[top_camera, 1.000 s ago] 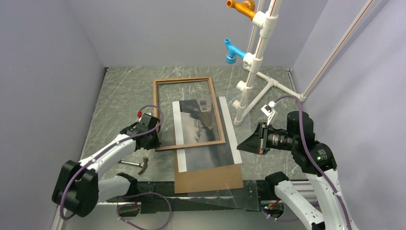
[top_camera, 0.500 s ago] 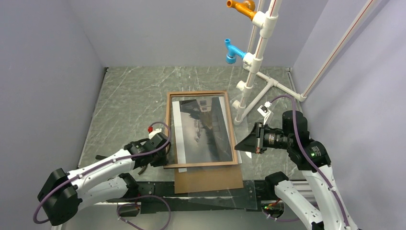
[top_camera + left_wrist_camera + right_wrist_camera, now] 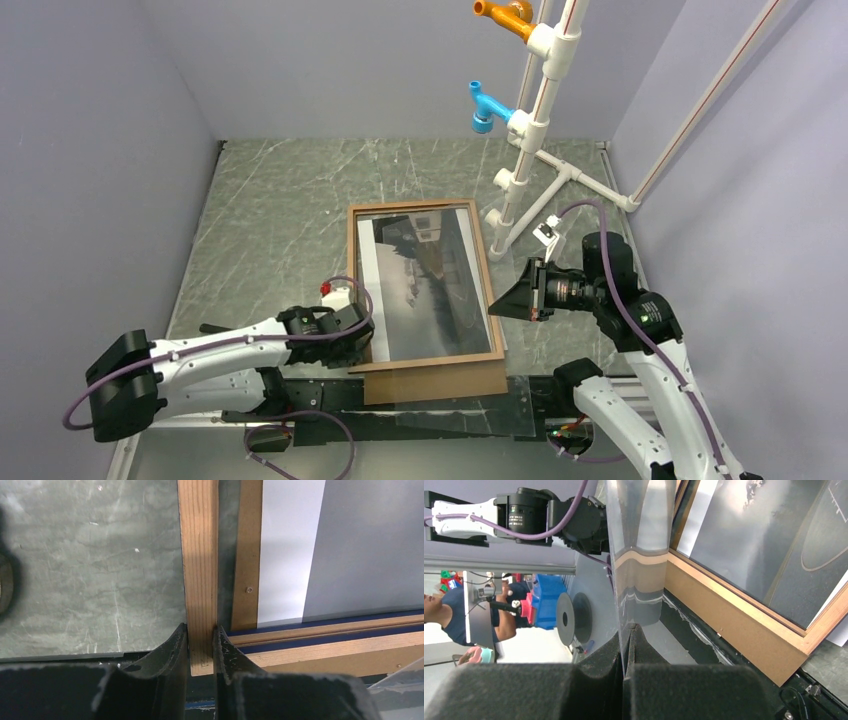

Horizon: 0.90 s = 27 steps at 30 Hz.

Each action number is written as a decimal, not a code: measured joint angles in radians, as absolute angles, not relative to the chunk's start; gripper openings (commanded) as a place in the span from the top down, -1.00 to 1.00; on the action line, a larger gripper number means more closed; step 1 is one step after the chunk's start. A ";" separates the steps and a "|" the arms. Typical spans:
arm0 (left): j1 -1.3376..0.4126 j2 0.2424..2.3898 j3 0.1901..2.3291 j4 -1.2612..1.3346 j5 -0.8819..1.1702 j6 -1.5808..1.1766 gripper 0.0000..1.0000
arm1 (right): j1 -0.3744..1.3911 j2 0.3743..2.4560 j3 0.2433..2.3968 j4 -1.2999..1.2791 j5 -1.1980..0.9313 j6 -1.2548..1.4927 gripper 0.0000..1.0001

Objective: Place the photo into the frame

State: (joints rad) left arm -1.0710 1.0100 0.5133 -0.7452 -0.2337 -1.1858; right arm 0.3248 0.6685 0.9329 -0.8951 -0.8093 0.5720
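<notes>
The frame (image 3: 352,270), thin brown wood rails, lies flat over the photo (image 3: 430,285), a grey landscape with a white band on its left. My left gripper (image 3: 352,342) is shut on the frame's left rail at its near corner; in the left wrist view both fingers (image 3: 176,645) press the wood rail (image 3: 200,555), and the photo's white band (image 3: 287,545) shows beyond. My right gripper (image 3: 497,305) hovers by the frame's right rail. In the right wrist view it (image 3: 626,630) is shut on a thin clear sheet (image 3: 639,540) that rises edge-on from its pads.
A plain brown backing board (image 3: 440,383) lies under the frame's near end. A white pipe stand (image 3: 530,150) with blue and orange fittings stands at the back right. Black base plates (image 3: 330,400) run along the near edge. Grey walls close in left, right and behind.
My left gripper has dragged the frame toward me and to the right, so it now surrounds the photo above the board. The right gripper has sunk slightly, still shut.
</notes>
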 measured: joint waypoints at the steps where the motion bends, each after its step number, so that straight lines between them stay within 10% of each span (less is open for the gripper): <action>1: -1.086 1.019 0.516 -0.750 -0.236 -1.198 0.99 | 0.325 0.669 0.931 -0.895 -0.809 0.568 1.00; 12: -1.134 1.041 0.528 -0.798 -0.258 -1.252 -0.61 | 0.325 0.690 0.921 -0.889 -0.794 0.551 1.00; 27: -0.881 0.904 0.527 -0.789 -0.244 -1.132 -0.50 | 0.325 0.745 0.871 -0.888 -0.793 0.543 1.00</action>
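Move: My left hand holds the frame's left rail, its near-left corner about 3 cm back, level sideways. The photo's middle is some 16 cm ahead and 12 to the right, the backing board's bare strip 13 right and 6 back, the hammer head 10 left and 2 ahead, all just below my fingertips. From my right hand, pinching the clear sheet, the photo lies 14 cm ahead, 10 left and about 25 below. With my left fingers still pinching the rail, I draw the frame about 1 cm back towards my base, then open them wide and let go. I lift off roughly 2 cm and swing forward and left, about 4 cm ahead, above the left rail. Meanwhile my right hand keeps its pinch on the clear sheet and lowers it some 3.5 cm, easing slightly forward. ##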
